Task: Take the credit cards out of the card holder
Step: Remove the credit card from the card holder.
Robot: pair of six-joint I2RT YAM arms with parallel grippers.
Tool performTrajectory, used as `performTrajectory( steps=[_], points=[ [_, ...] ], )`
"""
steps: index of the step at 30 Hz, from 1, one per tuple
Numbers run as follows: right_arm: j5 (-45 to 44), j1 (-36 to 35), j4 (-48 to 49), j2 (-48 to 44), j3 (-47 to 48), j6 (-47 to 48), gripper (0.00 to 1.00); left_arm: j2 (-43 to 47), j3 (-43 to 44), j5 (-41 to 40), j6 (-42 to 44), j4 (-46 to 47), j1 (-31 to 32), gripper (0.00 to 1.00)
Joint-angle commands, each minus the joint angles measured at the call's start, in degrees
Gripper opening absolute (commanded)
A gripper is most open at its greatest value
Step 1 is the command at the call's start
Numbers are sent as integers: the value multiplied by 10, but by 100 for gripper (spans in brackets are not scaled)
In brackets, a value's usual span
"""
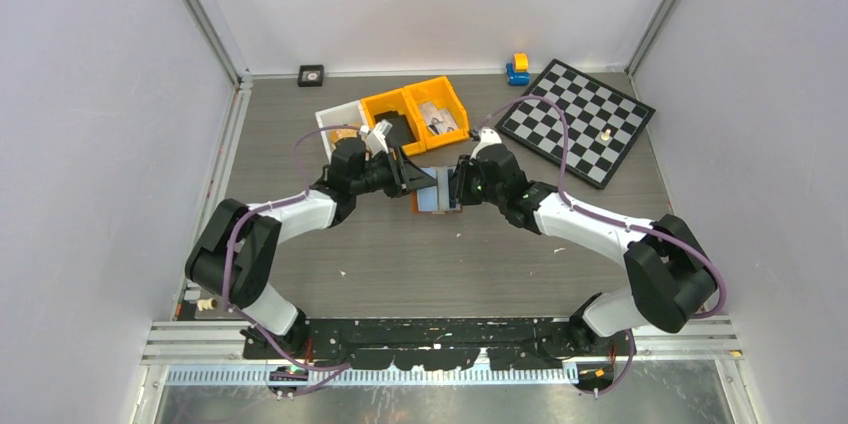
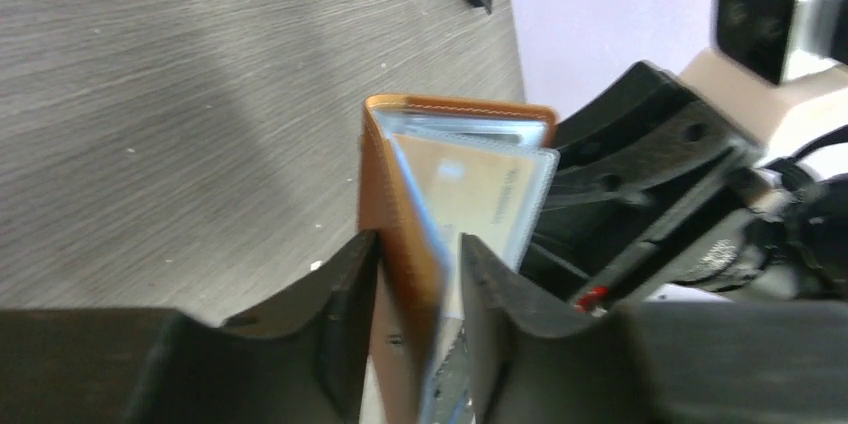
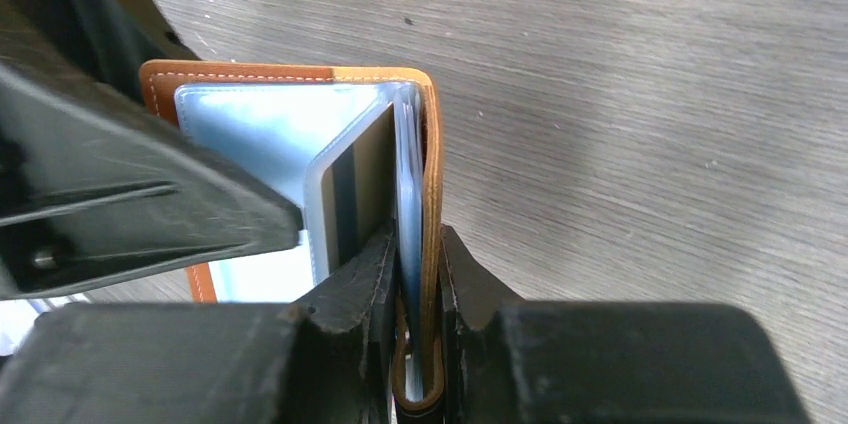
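The reddish-brown card holder (image 1: 437, 196) hangs open between my two grippers above the middle of the table. In the left wrist view, one cover of the card holder (image 2: 395, 194) and a pale blue sleeve stand between the jaws of my left gripper (image 2: 418, 244); a gap shows beside the right finger. A beige credit card (image 2: 470, 194) sits in a clear sleeve. My right gripper (image 3: 415, 239) is shut on the other cover of the card holder (image 3: 432, 164) and its blue sleeves. A credit card (image 3: 350, 194) with a dark stripe fans out to the left of its jaws.
Two orange bins (image 1: 415, 112) and a white bin (image 1: 335, 124) stand just behind the grippers. A chessboard (image 1: 578, 119) lies at the back right, with a blue and yellow toy (image 1: 517, 69) beside it. A small black square (image 1: 311, 74) sits at the back wall.
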State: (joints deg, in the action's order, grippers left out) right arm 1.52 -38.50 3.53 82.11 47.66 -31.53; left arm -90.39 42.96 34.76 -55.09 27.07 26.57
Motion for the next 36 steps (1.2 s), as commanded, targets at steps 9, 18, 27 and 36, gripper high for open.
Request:
performTrajectory(
  steps=[9, 18, 27, 36],
  points=[
    [-7, 6, 41, -49, -26, 1, 0, 62, -16, -7, 37, 44, 0, 99],
    [-6, 6, 37, -62, -27, -11, 1, 43, -19, 11, 45, 96, 2, 100],
    [5, 5, 40, -89, -34, -16, 1, 23, -17, 17, 34, 122, 11, 95],
    [-78, -18, -32, -49, 19, 16, 0, 14, 11, 2, 66, 68, 41, 99]
  ],
)
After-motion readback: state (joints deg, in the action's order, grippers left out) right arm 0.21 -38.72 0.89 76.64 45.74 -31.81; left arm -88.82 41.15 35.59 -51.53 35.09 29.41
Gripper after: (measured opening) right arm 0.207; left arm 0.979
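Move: The credit card in its clear sleeve sits about 3 cm right of the left hand, level in depth and 1 cm lower; the open card holder's middle is about 1 cm right, 1 back and 2 below. The right-hand orange bin lies some 14 cm ahead, in line sideways and about 10 below. The right hand, already pinching the holder's right side, has the card about 2 cm ahead and 3 to its left, level with it. Left hand opens wide, rises about 4 cm, then eases down, right and back; right keeps pinching the holder. ##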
